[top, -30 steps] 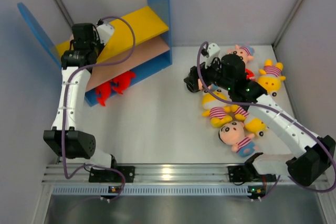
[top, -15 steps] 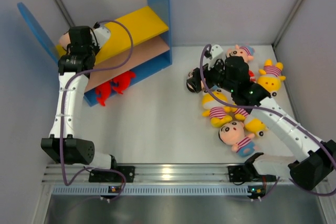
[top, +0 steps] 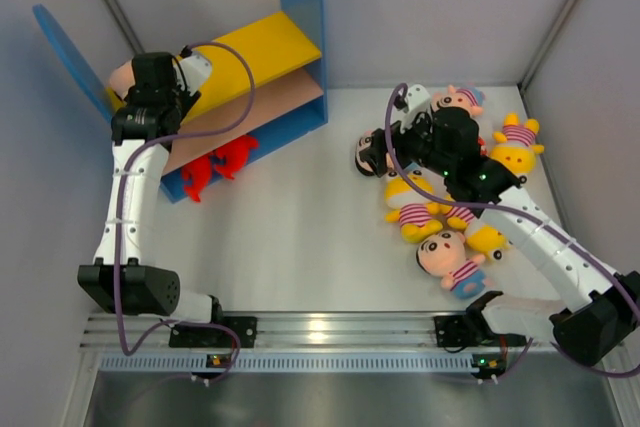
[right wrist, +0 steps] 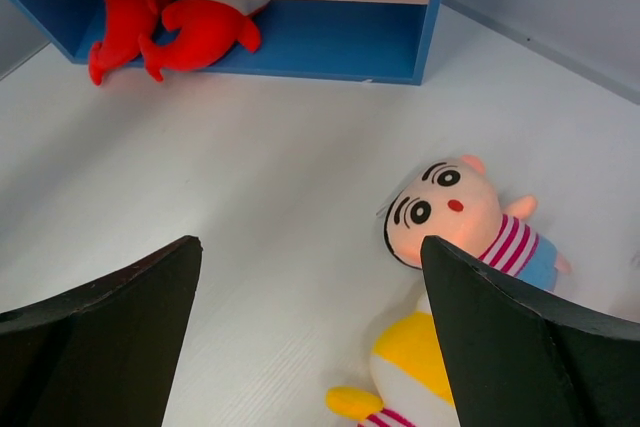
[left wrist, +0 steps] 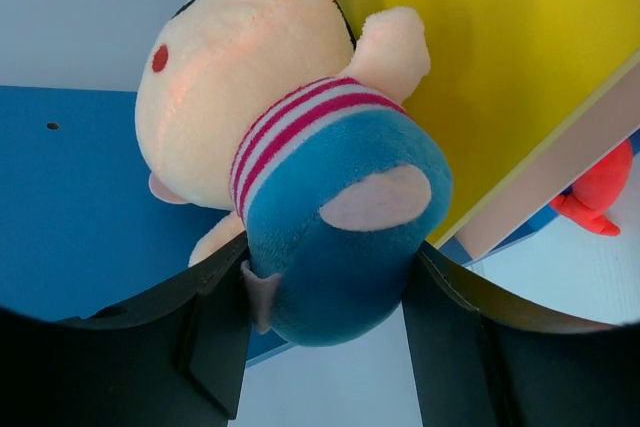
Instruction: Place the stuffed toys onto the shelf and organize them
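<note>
My left gripper (left wrist: 325, 322) is opening around the blue bottom of a pink-faced doll (left wrist: 290, 137) in a striped shirt. It is letting go of the doll at the left end of the shelf's yellow upper board (top: 255, 47). In the top view the left gripper (top: 150, 97) covers most of that doll (top: 121, 75). My right gripper (right wrist: 310, 327) is open and empty above the table, with another pink-faced doll (right wrist: 455, 212) and a yellow toy (right wrist: 420, 372) beside its right finger. In the top view the right gripper (top: 376, 152) hovers at the left edge of the toy pile.
Two red monsters (top: 220, 165) lie at the shelf's bottom front, also in the right wrist view (right wrist: 170, 32). The tan-pink lower board (top: 275, 105) is bare. More dolls lie on the right: yellow ones (top: 412, 209) (top: 516, 145) and pink-faced ones (top: 446, 257) (top: 461, 99).
My left gripper has carried the doll leftward along the upper board, and the doll's head now shows past the arm. My right gripper has shifted slightly toward the toy pile.
</note>
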Controlling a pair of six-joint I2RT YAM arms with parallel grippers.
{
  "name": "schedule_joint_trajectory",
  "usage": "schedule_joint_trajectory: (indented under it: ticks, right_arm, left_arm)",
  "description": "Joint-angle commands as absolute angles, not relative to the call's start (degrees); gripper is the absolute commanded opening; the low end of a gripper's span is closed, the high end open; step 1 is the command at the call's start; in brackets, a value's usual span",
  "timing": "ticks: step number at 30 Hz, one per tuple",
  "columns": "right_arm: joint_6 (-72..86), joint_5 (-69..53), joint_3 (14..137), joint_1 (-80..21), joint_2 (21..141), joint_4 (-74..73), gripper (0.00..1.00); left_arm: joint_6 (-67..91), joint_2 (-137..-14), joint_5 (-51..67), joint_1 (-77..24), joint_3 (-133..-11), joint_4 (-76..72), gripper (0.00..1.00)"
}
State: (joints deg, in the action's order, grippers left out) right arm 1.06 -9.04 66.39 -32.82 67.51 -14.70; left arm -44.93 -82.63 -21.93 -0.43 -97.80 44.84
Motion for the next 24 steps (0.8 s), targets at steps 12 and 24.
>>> schedule_joint_trajectory:
  ticks: [12,24]
  right_arm:
    - [0.53,-11.86,71.28,-29.36,70.93,-18.63,0.92]
    - [0.79,-14.33,70.05,-29.27,69.96,-18.02,0.92]
  left_arm:
    - [-49.74,-79.01,-22.32,-0.44,-95.19,41.48,0.78]
    - [-50.45,-76.2,-15.38,-0.44,-95.62,41.4,0.99]
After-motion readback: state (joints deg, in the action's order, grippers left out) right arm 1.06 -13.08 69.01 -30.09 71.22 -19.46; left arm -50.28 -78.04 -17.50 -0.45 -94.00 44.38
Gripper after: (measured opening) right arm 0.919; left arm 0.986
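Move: The boy toy sits on the left end of the yellow shelf with the left hand's half-open fingers around its lower body; its middle is some 5 cm ahead, 4 cm left and 2 cm below. The yellow shelf's middle lies 12 cm right, 5 cm ahead and 7 cm down. One red toy is level ahead, 6 cm right, 30 cm down. From the right hand the boy toy is about 15 cm ahead, 50 cm left, 3 cm higher. The left fingers, touching the boy toy's striped-and-blue body on both sides, spread from a bit over half to fully open, and one comes clear of it while the other stays close beside it. The hand barely shifts at first, then eases about 1.5 cm back and 1 cm right, swinging some 5 degrees clockwise. The empty right hand, still open, dips some 2 cm. ##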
